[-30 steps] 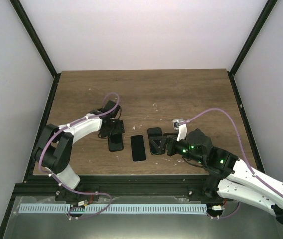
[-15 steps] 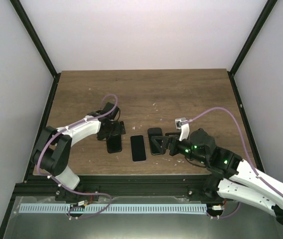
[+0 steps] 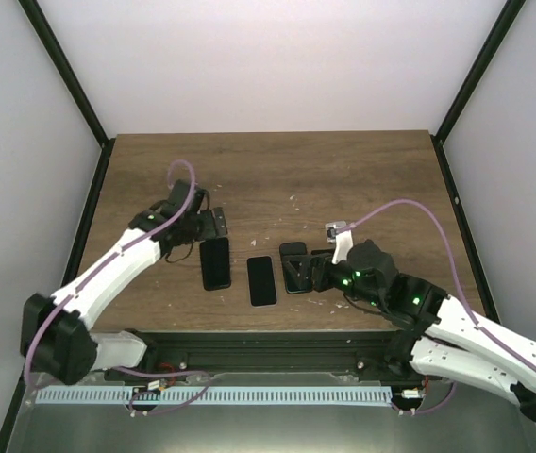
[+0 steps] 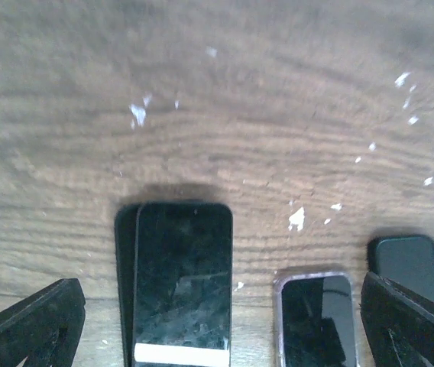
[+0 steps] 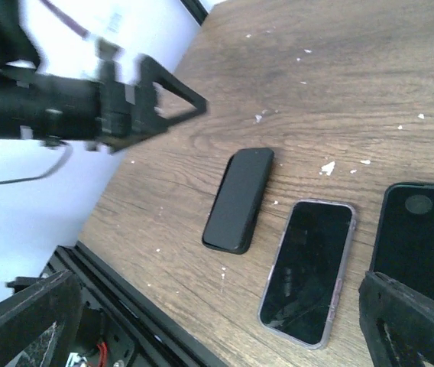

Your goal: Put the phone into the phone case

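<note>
The phone (image 3: pixel 261 280) lies flat, screen up, in the middle of a row of three dark slabs. A clear rim runs round its edges: the phone case (image 4: pixel 315 274). In the right wrist view the phone (image 5: pixel 307 271) shows the same clear border. My left gripper (image 3: pixel 213 226) hangs open just beyond the left black slab (image 3: pixel 216 264), touching nothing. In its own view the left gripper (image 4: pixel 221 325) has that slab (image 4: pixel 182 283) and the phone (image 4: pixel 315 321) between its spread fingers. My right gripper (image 3: pixel 306 274) stands open and empty over the right black slab (image 3: pixel 293 253).
The right black slab (image 5: pixel 423 229) has a round camera cutout at one corner. The left black slab (image 5: pixel 238 200) looks matte from the right wrist. White specks (image 4: pixel 297 219) dot the wooden table (image 3: pixel 343 179). The black frame rail (image 5: pixel 125 306) borders the near edge.
My left gripper has opened wider and drawn back up and to the left, off the left black slab. The right arm has shifted slightly; the three slabs have stayed put.
</note>
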You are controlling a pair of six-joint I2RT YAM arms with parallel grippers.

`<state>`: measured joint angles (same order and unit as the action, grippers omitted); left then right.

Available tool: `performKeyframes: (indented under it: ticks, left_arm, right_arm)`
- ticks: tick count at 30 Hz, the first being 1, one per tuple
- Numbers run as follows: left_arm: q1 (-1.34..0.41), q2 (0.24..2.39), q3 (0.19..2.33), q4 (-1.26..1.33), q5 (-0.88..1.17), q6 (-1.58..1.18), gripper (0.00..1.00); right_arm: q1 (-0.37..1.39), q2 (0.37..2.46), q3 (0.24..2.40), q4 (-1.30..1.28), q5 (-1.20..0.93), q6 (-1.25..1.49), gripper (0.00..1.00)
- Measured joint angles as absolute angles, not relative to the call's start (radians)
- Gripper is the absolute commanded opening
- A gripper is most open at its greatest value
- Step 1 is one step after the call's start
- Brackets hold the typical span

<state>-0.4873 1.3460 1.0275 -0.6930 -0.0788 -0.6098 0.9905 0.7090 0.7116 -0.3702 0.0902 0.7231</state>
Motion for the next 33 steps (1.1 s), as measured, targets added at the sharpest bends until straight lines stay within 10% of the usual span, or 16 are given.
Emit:
performKeyframes:
  ticks: [20, 33]
  left_arm:
    - [-0.317, 1.065, 0.842, -0.634, -0.047, -0.471, 1.00]
    - [-0.153, 1.180, 0.632, -0.445, 0.304, -0.503, 0.79]
  right_arm:
    - [0.991, 1.050, 0.787, -0.202, 0.109, 0.695, 0.90]
    - [0.987, 1.401, 0.926, -0.057, 0.080, 0.660, 0.50]
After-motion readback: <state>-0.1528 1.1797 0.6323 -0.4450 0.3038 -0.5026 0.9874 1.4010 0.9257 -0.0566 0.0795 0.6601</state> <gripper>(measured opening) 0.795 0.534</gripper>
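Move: The phone lying on its black case is some 12 cm below the left gripper, about 4 cm back and neither left nor right of it. The bare phone is roughly 12 cm to the right of that pair and 5 cm nearer the bases. From the right gripper, the phone on its case lies about 21 cm left, 11 cm ahead and 23 cm down; the bare phone is 8 cm left and 6 ahead, the cased phone about 10 ahead and 1 right. Lift the open left gripper some 7 cm clear of the phone on its case, swing it left, then draw it a little back and sink about 13 cm towards the pair's left side, rolling its left side down some 15 degrees and narrowing the fingers slightly. Meanwhile send the right gripper left, forward and down towards the same pair, reaching over the bare phone and closing its fingers about halfway on nothing. ##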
